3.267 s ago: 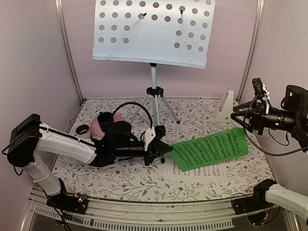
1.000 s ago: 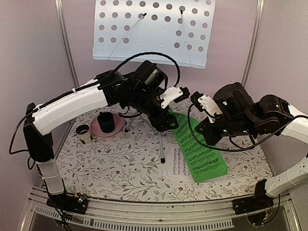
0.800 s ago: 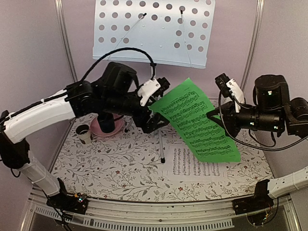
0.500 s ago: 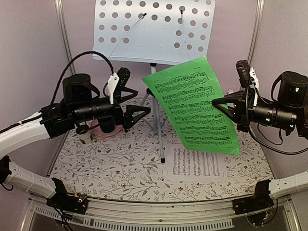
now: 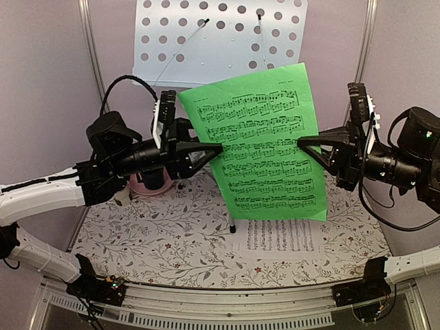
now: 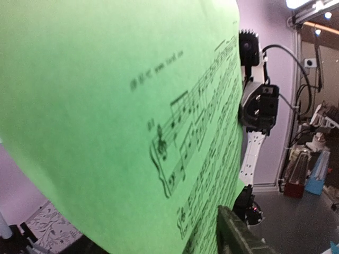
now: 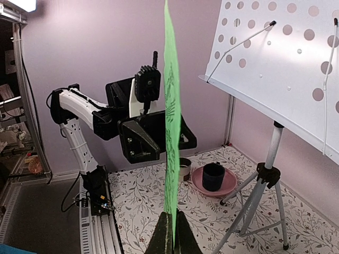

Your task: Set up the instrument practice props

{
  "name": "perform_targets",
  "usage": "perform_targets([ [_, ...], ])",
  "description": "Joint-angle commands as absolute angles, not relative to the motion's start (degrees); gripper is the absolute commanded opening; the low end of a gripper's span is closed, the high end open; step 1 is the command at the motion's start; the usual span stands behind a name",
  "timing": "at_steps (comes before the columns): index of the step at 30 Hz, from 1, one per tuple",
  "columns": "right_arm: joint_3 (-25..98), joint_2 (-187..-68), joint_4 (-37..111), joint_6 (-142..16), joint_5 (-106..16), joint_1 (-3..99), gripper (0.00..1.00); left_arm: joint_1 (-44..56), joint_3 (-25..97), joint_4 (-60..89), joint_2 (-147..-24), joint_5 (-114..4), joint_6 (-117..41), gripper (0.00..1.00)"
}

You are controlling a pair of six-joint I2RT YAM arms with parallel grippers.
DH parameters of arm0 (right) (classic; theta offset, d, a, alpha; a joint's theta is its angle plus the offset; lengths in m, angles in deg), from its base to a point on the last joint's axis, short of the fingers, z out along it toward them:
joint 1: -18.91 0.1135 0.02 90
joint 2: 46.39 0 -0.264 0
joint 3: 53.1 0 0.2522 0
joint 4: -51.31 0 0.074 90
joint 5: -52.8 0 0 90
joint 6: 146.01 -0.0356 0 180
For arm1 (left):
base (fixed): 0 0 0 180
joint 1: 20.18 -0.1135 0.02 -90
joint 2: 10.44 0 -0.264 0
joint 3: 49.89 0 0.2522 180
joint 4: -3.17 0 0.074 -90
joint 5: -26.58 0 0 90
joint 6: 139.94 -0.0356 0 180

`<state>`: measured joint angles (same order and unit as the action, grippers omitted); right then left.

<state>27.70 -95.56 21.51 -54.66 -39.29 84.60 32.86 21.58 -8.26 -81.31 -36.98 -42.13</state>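
Observation:
The green sheet of music (image 5: 258, 141) hangs upright in the air in front of the music stand. My right gripper (image 5: 301, 142) is shut on its right edge; in the right wrist view the sheet (image 7: 170, 106) rises edge-on from the closed fingertips (image 7: 173, 222). My left gripper (image 5: 214, 148) is open, its jaws on either side of the sheet's left edge. The sheet (image 6: 132, 121) fills the left wrist view, with one finger (image 6: 235, 227) beside it. The white sheet (image 5: 278, 235) lies on the table. The stand's hole-punched desk (image 5: 220, 41) is bare. The metronome is hidden.
The stand's tripod legs (image 7: 265, 196) spread over the floral table; one foot (image 5: 232, 227) shows under the green sheet. A dark blue cup (image 7: 214, 176) on a pink plate (image 7: 230, 185) and a small white cup (image 7: 184, 168) sit at the left back. Pink walls close in both sides.
The green sheet was lifted off the table and passed to my right gripper, which turned it upright. My left gripper let go, drew back, and now reaches the sheet's left edge again.

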Motion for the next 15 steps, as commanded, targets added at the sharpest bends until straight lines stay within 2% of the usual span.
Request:
perform_targets([
  [1,25.96,-95.49,27.18,-55.7,-42.3,82.69,0.0,33.7,19.62,-19.67,-81.33,-30.91,-38.38,0.34],
  [2,25.88,-95.89,27.4,-55.73,-42.75,82.04,0.02,33.75,19.75,-19.97,-81.24,-30.9,-37.89,0.2],
  [3,25.94,-96.42,27.42,-56.94,-42.91,81.48,0.1,33.71,20.14,-18.57,-81.12,-31.26,-37.93,0.08],
  [4,26.14,-96.9,27.38,-57.62,-42.85,80.88,0.23,33.7,20.88,-16.16,-80.92,-32.21,-38.35,0.0],
  [6,26.83,-97.9,26.51,-58.05,-42.36,79.69,0.43,33.7,22.83,-10.56,-80.4,-33.7,-40.28,0.0],
  [8,28.77,-99.65,24.4,-57.58,-41.91,78.46,0.55,33.58,24.17,-4.71,-79.56,-34.88,-42.33,0.0],
  [11,32.8,-102.32,21.57,-56.66,-42.42,77.26,0.59,33.2,25.72,2.47,-78.21,-35.79,-44.67,0.0],
  [15,36.68,-105.96,19.73,-52.64,-43.97,77.25,0.55,32.84,29.22,10.5,-78.88,-34.84,-47.38,0.0],
])
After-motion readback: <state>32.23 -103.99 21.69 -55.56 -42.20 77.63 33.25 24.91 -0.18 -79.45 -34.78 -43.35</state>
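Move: Just to the left hand's right is the green sheet of music, its left edge between the open fingers, its middle about 9 cm right, 3 cm back and 2 cm up. The music stand's panel is some 35 cm ahead, 2 cm right and 10 cm higher. From the right hand, whose shut fingers hold the sheet, its middle lies 7 cm left, 3 cm ahead, 2 cm lower; the white sheet lies 9 cm ahead, 6 cm right and some 45 cm below. Closing fully on the green sheet's left edge, the left fingers pinch it while that hand draws back a little over 1 cm and then stays nearly in place. Once they have nearly shut, the right fingers open a bit over half way and let go of the sheet, and the right hand slides forward about 5 cm and 2 cm left, farther in over the sheet, which stays between its parted fingers. ##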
